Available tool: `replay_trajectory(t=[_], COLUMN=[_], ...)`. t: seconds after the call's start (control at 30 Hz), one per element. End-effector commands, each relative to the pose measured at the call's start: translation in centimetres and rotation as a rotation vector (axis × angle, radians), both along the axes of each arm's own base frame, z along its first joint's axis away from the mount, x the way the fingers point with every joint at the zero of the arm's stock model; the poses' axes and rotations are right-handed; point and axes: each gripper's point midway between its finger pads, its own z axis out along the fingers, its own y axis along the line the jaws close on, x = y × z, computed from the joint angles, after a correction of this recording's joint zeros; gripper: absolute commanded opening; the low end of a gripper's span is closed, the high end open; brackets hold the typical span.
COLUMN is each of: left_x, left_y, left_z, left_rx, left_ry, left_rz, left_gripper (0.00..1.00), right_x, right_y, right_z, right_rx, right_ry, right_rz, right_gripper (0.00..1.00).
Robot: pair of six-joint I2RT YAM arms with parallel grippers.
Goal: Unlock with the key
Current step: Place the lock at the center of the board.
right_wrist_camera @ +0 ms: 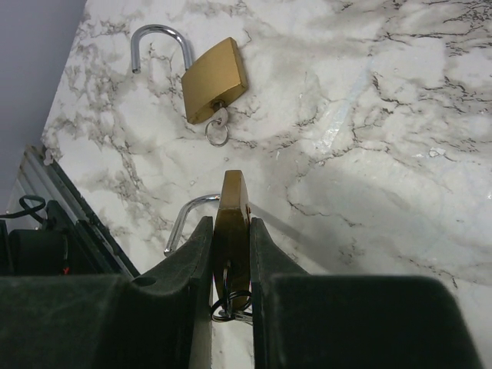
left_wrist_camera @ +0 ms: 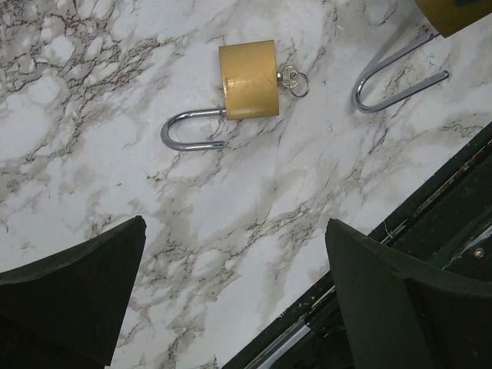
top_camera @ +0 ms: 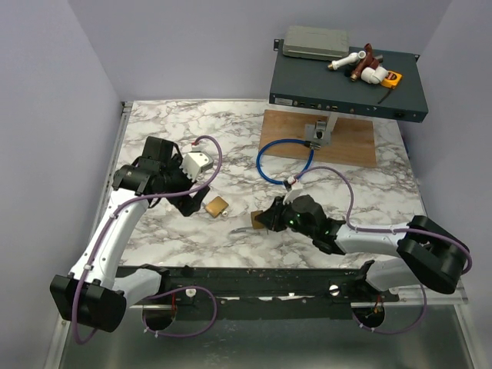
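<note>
A brass padlock (left_wrist_camera: 247, 79) lies flat on the marble, its silver shackle (left_wrist_camera: 192, 131) swung open. A small silvery key (left_wrist_camera: 290, 78) with a ring sticks out of its base. My left gripper (left_wrist_camera: 234, 227) hovers open just short of it, with nothing between its fingers. In the top view this padlock (top_camera: 217, 206) sits right of the left gripper (top_camera: 192, 201). My right gripper (right_wrist_camera: 231, 223) is shut on a second brass padlock (right_wrist_camera: 231, 223), held on edge with its shackle (right_wrist_camera: 184, 219) open. A key ring (right_wrist_camera: 231, 304) hangs at its base between the fingers.
A blue cable loop (top_camera: 284, 161) and a wooden board (top_camera: 346, 142) lie behind the padlocks. A dark equipment box (top_camera: 346, 84) with fittings on top stands at the back right. The black front rail (top_camera: 269, 280) runs along the table's near edge.
</note>
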Motion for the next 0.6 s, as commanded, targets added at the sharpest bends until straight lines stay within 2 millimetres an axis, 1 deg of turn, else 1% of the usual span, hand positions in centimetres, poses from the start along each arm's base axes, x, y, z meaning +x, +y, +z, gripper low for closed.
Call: replay_trajectory(t=[0.0,0.1,0.17,0.27,0.33,0.43,0.57], left_x=[0.3,-0.2,-0.3,0.0,0.2,0.5,0.3], left_y=[0.0,-0.4,-0.4,-0.3,-0.2,-0.2,-0.3], left_z=[-0.2,-0.1,-0.1,0.0,0.0,0.1,0.3], left_rx=[-0.018,-0.048,-0.053,-0.054,-0.05,-0.051,-0.058], left_ry=[-0.012,-0.023,-0.032,-0.041,-0.047,-0.05,-0.058], left_rz=[0.036,0.023,0.024,0.038,0.047,0.059,0.06], left_gripper=[0.99,0.98,0.99,0.99,0.99,0.98,0.99], right_x=[0.7,0.2,0.1,0.0,0.0,-0.1,0.1], right_y=[-0.2,-0.4,-0.5,-0.6,-0.6,-0.4,-0.4], right_z=[1.0,0.3,-0.1,-0.6,-1.2,-2.5,-3.2], right_rx=[0.1,0.12,0.128,0.148,0.151,0.148,0.118], right_ry=[-0.074,-0.069,-0.061,-0.05,-0.028,0.019,0.047], right_rz=[-0.037,-0.028,-0.03,-0.042,-0.046,-0.045,-0.056], right_gripper=[0.08,0.14,0.2,0.38,0.44,0.49,0.53])
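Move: Held in the right fingers, the lock hangs over its resting spot on the board, some 6 cm below that hand and within a centimetre or so of it sideways and in depth. The other lock lies about 7 cm farther ahead and 12 cm left of the hand; the blue hose loop is around 19 cm ahead and 5 cm right. From the left hand the resting spot is about 18 cm right, 1 cm back and 16 cm below. Sinking about 5 cm in all, slowly at first and then faster, the right hand brings the lock down onto the marble board, drifting a centimetre or so to the right. After the first centimetre of descent its fingers start to part, ending about half open around the brass body, with the hand's tilt nearly unchanged. ##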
